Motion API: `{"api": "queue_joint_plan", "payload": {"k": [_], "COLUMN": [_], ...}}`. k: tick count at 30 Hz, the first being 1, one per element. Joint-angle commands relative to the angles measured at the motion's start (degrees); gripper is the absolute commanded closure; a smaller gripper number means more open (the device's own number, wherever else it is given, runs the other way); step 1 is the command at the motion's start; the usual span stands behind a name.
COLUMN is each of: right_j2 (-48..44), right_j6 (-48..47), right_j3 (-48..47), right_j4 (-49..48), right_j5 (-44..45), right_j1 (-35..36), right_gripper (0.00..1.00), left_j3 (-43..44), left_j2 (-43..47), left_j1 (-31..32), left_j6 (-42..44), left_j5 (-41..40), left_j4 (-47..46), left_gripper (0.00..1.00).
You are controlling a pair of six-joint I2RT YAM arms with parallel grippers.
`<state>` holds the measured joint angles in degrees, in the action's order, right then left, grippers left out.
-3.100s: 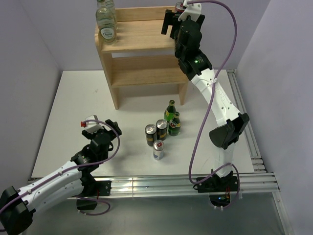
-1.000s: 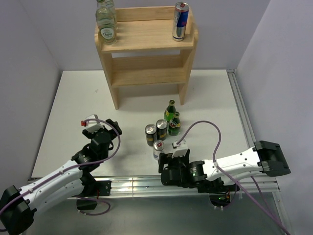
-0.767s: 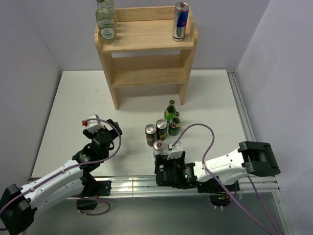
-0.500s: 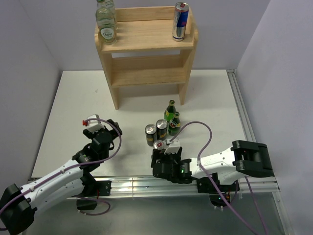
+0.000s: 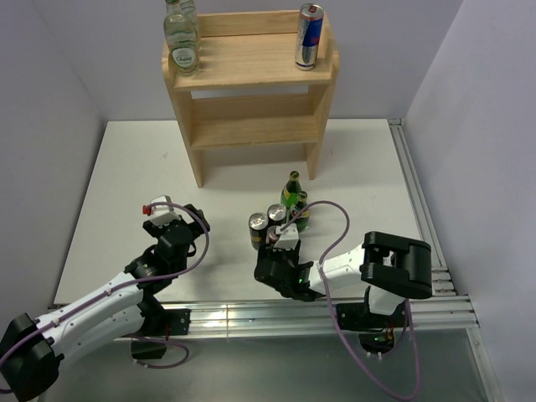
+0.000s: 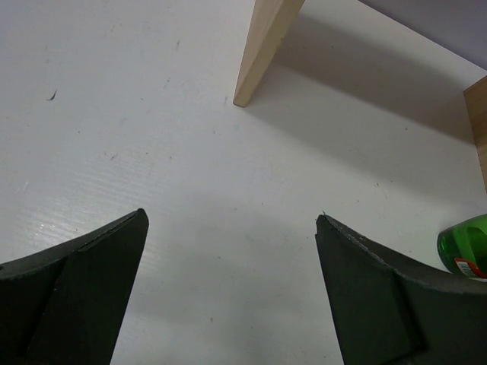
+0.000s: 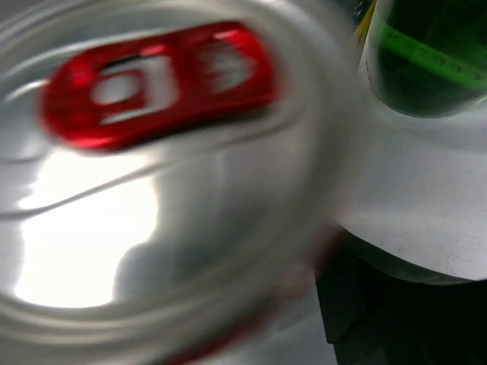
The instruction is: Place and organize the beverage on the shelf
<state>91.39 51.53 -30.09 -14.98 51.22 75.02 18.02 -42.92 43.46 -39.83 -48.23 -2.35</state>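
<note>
The wooden shelf [image 5: 251, 92] stands at the back with one silver-and-blue can [image 5: 310, 36] and two clear glass bottles [image 5: 182, 38] on its top tier. Two black-and-gold cans [image 5: 258, 228] and two green bottles [image 5: 291, 188] stand grouped on the table. My right gripper [image 5: 273, 249] is low over the group's near side, covering another silver can. In the right wrist view, blurred, that can's top with its red tab [image 7: 167, 190] fills the frame, with one finger [image 7: 373, 312] at its side. My left gripper [image 6: 232, 220] is open over bare table.
A shelf leg [image 6: 262, 46] and the edge of a green bottle [image 6: 466, 243] show ahead of the left gripper. A purple cable [image 5: 335, 226] loops over the right arm. A metal rail [image 5: 419, 209] runs along the table's right side.
The right gripper left the silver-and-blue can on the top tier, dropped to the table and slid forward-left over the nearest silver can. The left arm stayed still.
</note>
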Motion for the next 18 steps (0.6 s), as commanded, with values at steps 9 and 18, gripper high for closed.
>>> {"api": "queue_joint_plan", "payload": {"k": [9,18], "right_j2": [-3.1,-14.2], "right_j6": [0.2,14.8], "right_j3": [-1.2,-16.0], "right_j4": [0.9,38.6], "right_j5": [4.7,16.9], "right_j1": [0.3,11.7], "right_gripper": [0.92,1.00], "left_j3": [0.9,1.2], "left_j2": [0.7,-0.2], "left_j1": [-0.2,-0.2], "left_j6": [0.5,0.6], "left_j5": [0.3,0.4], "left_j4": [-1.7,-1.8], "left_gripper": [0.01,0.01]}}
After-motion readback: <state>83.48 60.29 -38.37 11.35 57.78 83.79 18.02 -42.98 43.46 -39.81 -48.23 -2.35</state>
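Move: The silver can with the red tab already stands between my right fingers, its middle roughly 1 cm to the left of my hand point and about level with it. One dark can is about 5 cm ahead and 4 cm to the left, the other about 7 cm ahead and 1 cm to the right. The nearer green bottle is some 9 cm ahead and 7 cm to the right. From my left hand, the silver can is roughly 21 cm to the right, 5 cm back and 10 cm lower. I close my right fingers around the silver can, staying in place until they grip its sides, still well short of shut. Then, with a quickening pull, I lift it about 5 cm and draw it back 3 or 4 cm, away from the dark cans and the green bottle, fingers keeping their hold. ##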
